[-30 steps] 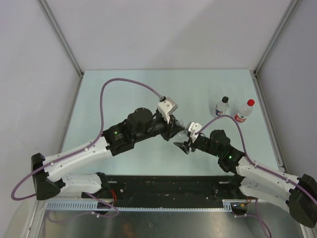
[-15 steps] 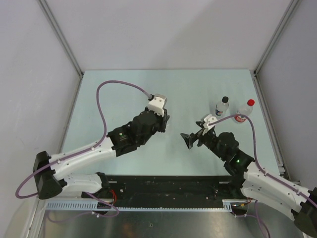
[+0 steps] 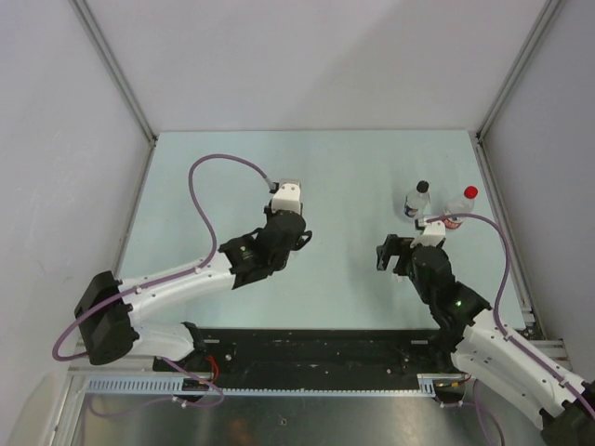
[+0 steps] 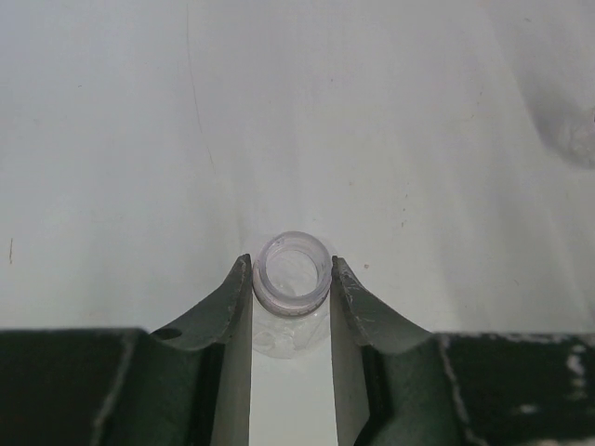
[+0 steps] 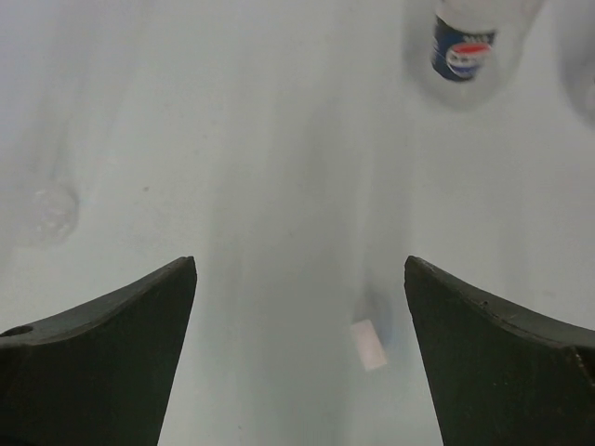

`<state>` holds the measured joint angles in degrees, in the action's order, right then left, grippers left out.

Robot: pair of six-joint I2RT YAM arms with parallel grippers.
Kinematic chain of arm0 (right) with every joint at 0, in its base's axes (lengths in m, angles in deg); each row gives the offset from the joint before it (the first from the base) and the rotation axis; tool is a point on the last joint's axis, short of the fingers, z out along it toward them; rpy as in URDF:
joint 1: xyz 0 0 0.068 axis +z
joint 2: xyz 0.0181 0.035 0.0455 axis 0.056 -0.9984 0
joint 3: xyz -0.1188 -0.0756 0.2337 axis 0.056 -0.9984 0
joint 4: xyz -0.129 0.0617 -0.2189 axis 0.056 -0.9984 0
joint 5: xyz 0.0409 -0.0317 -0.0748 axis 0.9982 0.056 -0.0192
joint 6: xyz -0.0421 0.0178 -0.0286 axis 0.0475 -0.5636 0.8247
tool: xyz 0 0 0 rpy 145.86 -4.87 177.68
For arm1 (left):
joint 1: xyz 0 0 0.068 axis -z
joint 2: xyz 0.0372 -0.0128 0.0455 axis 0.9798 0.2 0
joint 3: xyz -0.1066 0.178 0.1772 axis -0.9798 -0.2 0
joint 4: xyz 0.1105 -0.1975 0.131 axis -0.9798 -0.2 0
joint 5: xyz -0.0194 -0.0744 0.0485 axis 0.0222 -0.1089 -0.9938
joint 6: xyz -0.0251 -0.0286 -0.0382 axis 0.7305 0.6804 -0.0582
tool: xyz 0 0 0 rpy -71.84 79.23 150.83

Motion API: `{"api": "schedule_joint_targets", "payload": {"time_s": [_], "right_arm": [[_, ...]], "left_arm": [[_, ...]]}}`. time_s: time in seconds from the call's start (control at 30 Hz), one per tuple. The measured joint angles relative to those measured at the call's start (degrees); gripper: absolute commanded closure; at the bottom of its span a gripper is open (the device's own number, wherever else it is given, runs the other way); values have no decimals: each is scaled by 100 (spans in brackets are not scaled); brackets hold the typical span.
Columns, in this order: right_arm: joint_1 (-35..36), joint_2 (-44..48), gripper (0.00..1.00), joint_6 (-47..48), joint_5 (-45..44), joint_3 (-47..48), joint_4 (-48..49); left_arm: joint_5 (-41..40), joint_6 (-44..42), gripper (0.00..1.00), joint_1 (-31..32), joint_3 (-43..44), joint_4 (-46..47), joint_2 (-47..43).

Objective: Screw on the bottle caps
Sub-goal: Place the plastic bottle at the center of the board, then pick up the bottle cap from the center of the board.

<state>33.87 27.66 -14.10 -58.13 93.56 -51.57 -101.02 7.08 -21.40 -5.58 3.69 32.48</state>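
Observation:
In the left wrist view my left gripper [image 4: 291,268] is shut on the neck of a clear bottle [image 4: 291,279] that stands upright with an open, capless mouth. Seen from the top, my left gripper [image 3: 305,239] hides that bottle. My right gripper [image 3: 383,253] is wide open and holds nothing [image 5: 299,267]. A small whitish cap [image 5: 369,345], blurred and on its edge, shows on the table between the right fingers. Two capped bottles stand at the back right: one with a black cap [image 3: 423,187], one with a red cap [image 3: 471,191].
A bottle with a blue label [image 5: 462,46] stands ahead of the right gripper. The table [image 3: 353,167] has raised side rails, and the two capped bottles are close to the right rail [image 3: 502,214]. Purple cables arc above both arms.
The two grippers were together at mid-table and have drawn apart. The right jaws opened wide and swung back right; the left arm pulled back left with the bottle.

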Motion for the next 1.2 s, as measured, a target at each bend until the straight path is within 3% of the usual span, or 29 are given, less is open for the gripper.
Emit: {"api": "schedule_joint_targets", "payload": {"time_s": [0.33,0.6,0.77,0.97,1.2], "right_arm": [[-638,-813,17,-833,133,92,-949],[-1121,-1950,31,-966,636,101,-1014],[-1147,-2208,33,-970,916,101,-992],[-1064,-2081,33,-1228,918,111,-1255],[-688,-2050,39,-1768,592,144,-1904]], "left_arm": [[-87,269,58,-11,-188,184,-7],[-114,407,47,-26,-273,313,-7],[-76,444,39,-24,-304,299,-17],[-7,446,5,-24,-374,160,-37],[238,470,1,-24,-374,85,-490]]}}
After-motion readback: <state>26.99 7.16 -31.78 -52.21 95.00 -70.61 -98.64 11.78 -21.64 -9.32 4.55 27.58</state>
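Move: The left fingers hold the plastic bottle by its neck, its middle straight below them by about 10 cm. The white cap lies some 7 cm back from the right hand, 5 cm to its right and 14 cm below. From that hand the black-capped bottle stands about 10 cm ahead and 6 cm right, the red-capped one 8 cm ahead and 15 cm right, middles roughly 5 cm below. Left fingers spread, freeing the plastic bottle; right hand, narrowing, pitches down, sinks about 12 cm, then backs towards cap. ##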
